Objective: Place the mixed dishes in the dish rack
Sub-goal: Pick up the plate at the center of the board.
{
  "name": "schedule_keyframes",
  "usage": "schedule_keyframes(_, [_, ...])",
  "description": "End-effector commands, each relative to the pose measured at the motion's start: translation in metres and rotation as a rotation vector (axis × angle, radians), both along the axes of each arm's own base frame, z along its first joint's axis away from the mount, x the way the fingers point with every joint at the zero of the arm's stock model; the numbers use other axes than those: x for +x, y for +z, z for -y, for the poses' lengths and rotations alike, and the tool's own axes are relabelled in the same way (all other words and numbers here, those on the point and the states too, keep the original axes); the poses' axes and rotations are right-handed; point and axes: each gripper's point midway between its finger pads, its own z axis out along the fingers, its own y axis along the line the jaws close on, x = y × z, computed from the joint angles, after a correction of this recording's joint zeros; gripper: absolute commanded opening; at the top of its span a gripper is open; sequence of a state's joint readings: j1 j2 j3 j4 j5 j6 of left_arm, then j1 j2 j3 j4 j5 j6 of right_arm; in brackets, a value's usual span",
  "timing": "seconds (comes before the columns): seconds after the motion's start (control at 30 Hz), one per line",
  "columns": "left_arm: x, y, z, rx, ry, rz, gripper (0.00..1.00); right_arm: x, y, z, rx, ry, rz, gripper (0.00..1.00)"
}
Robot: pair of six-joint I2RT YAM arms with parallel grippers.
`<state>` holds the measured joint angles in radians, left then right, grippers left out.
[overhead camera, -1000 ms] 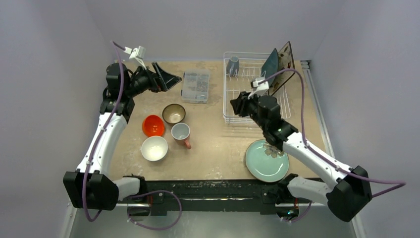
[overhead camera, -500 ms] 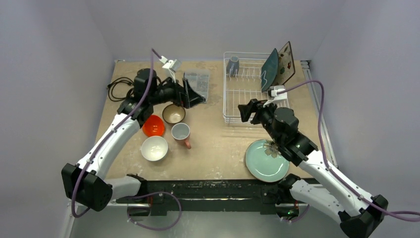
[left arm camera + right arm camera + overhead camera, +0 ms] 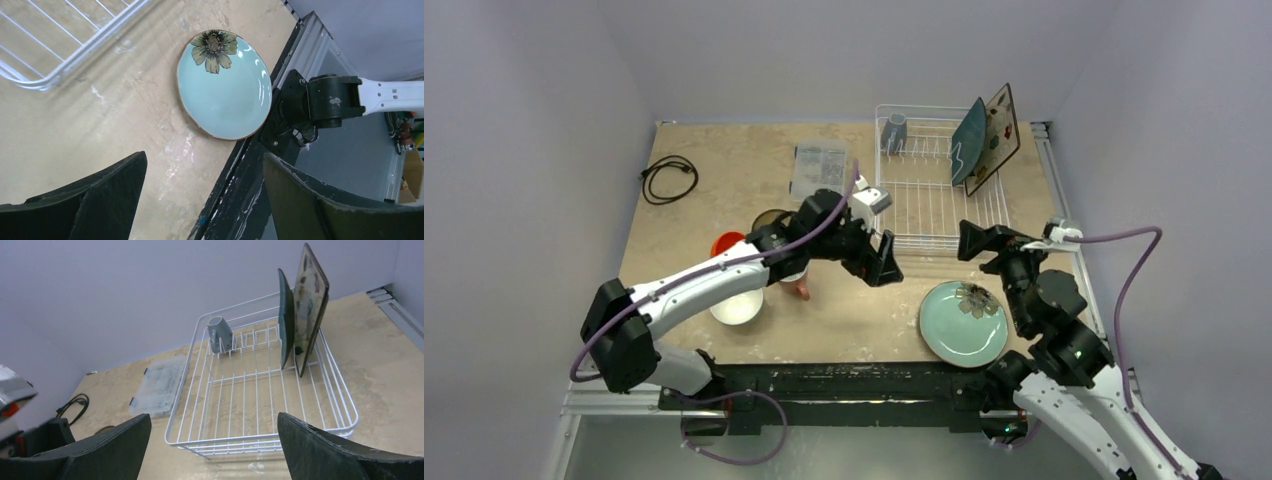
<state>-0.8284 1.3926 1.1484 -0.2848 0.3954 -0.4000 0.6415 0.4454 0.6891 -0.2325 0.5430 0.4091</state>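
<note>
The white wire dish rack (image 3: 939, 205) (image 3: 260, 390) stands at the back right. In it are a grey-blue mug (image 3: 894, 130) (image 3: 220, 335), a dark teal plate (image 3: 969, 140) (image 3: 285, 320) and a floral plate (image 3: 999, 125) (image 3: 310, 300), both upright. A pale green plate (image 3: 964, 325) (image 3: 225, 90) lies flat near the front edge. My left gripper (image 3: 884, 266) (image 3: 205, 200) hovers open and empty left of that plate. My right gripper (image 3: 982, 240) (image 3: 215, 450) is open and empty just in front of the rack. My left arm partly covers the orange bowl (image 3: 724, 243), white bowl (image 3: 732, 308), brown bowl (image 3: 769, 214) and pink mug (image 3: 804, 290).
A clear plastic compartment box (image 3: 819, 172) (image 3: 157, 385) lies left of the rack. A coiled black cable (image 3: 669, 178) (image 3: 75, 405) sits at the back left. The black front rail (image 3: 240, 190) and the right arm's base (image 3: 325, 102) show beyond the table edge.
My left arm swung from the back-left corner across the bowls to the table's middle. My right gripper pulled back from the rack toward the near right, and its jaws opened wide.
</note>
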Motion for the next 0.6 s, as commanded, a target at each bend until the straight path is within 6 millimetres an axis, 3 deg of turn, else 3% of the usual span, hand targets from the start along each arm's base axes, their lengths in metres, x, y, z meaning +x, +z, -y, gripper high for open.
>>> schedule_keyframes(0.0, [-0.006, -0.028, 0.037, -0.062, 0.118, -0.069, 0.85, -0.009, -0.016, 0.031, 0.034, -0.133, 0.004, 0.99])
schedule_keyframes(0.23, [-0.034, -0.103, 0.076, -0.054, 0.406, -0.251, 0.84, -0.018, -0.017, 0.042, 0.073, -0.156, 0.055, 0.99])
schedule_keyframes(0.37, [-0.045, -0.126, 0.089, 0.018, 0.446, -0.301, 0.86, -0.015, -0.019, 0.034, 0.068, -0.124, 0.057, 0.99])
schedule_keyframes(0.57, [-0.048, -0.149, 0.101, -0.037, 0.501, -0.374, 0.83, -0.012, -0.025, 0.030, 0.039, -0.117, 0.018, 0.99])
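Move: The plate lies some 20 cm to the left hand's right, about 10 cm back towards the bases and 20 cm below it. The dish rack's middle is about 18 cm to that hand's right and 29 cm ahead; the mug with the reddish handle stands roughly 24 cm to its left and 4 cm ahead, both well below. From the right hand, the plate is about 13 cm back, 4 cm to the right and 28 cm down. No contact with the plate can be made out yet: the left hand dives towards its left rim, about 17 cm down while going some 8 cm right and 7 cm back, slowing as it gets low. Its wrist turns about 30 degrees, largely counter-clockwise, with the fingers staying open. The empty right hand, wide open, eases a few centimetres right and down. ##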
